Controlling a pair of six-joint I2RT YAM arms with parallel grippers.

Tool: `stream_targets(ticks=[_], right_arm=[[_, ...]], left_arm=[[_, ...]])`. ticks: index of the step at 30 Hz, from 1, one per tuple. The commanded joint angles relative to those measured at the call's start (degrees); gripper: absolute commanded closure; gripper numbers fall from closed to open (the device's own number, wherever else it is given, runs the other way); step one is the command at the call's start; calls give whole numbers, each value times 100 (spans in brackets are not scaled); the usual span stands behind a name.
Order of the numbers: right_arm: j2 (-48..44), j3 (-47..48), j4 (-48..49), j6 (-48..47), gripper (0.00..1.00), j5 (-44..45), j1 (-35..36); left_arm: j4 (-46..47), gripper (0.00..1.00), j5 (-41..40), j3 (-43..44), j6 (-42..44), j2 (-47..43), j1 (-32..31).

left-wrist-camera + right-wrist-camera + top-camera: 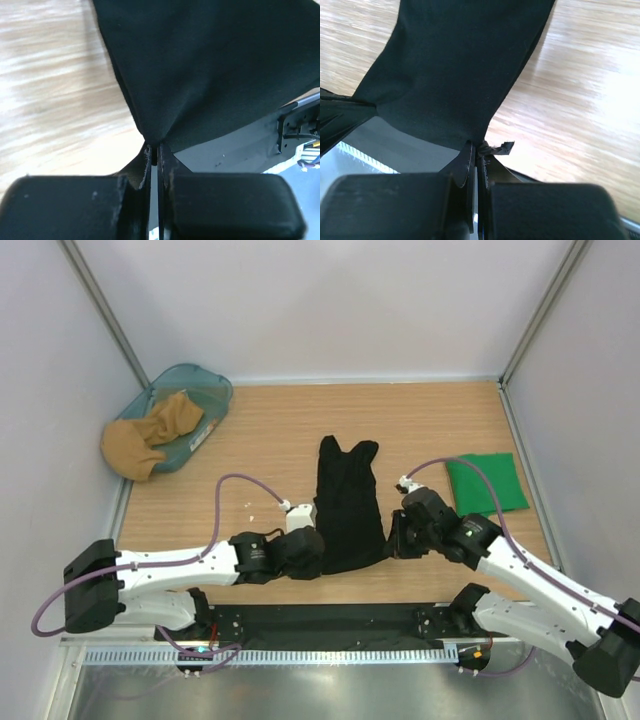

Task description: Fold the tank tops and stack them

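The black tank top lies lengthwise in the middle of the table, folded narrow, straps at the far end. My left gripper is shut on its near left corner; in the left wrist view the black fabric fans out from the pinched fingertips. My right gripper is shut on the near right corner, and the cloth stretches away from its tips. The green tank top lies folded flat at the right side of the table.
A teal basket at the back left holds a tan garment that spills over its near rim. White walls close in the table on three sides. The black base rail runs along the near edge.
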Motion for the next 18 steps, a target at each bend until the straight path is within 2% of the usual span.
stream_targets(ticks=[1,4,8,12,18], right_arm=[[-353,127,-471,203,99,298,26],[-530,321,-648,212,99,307,26],[-381,943,-893,124,99,1044,26],[172,1559,-920,-69,99,1413,8],[998,2324,-718,-359,99,1450,-264]], left_arm=[[-420,100,-488,317,-272,-197,-178],[-561,100,-585,475,-298,-197,-293],[-553,100,-647,695,-79,-241,-197],[-833,100,-690,1230,254,-320,101],[-940,100,-375,1811,677,-65,708]])
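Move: Each hand already pinches a bottom corner of the black tank top, and its strap end lies ahead on the table: about 26 cm ahead of the left hand, 7 cm to its right and some 6 cm below. From the right hand the strap end is roughly 24 cm ahead, 8 cm to the left and 9 cm below; the folded green tank top is about 15 cm ahead and 21 cm to the right. The tub stands some 32 cm ahead of the left hand and 28 cm to its left. Keeping both corners of the black tank top's hem pinched, the two hands rise together, the left by about 9 cm and the right by 7, first hardly shifting level, then swinging forward some 5 cm towards the strap end. The fingers stay shut and tip slightly outward and up, each wrist turning about 10 degrees, so the hem is carried up and forward as a pair. ##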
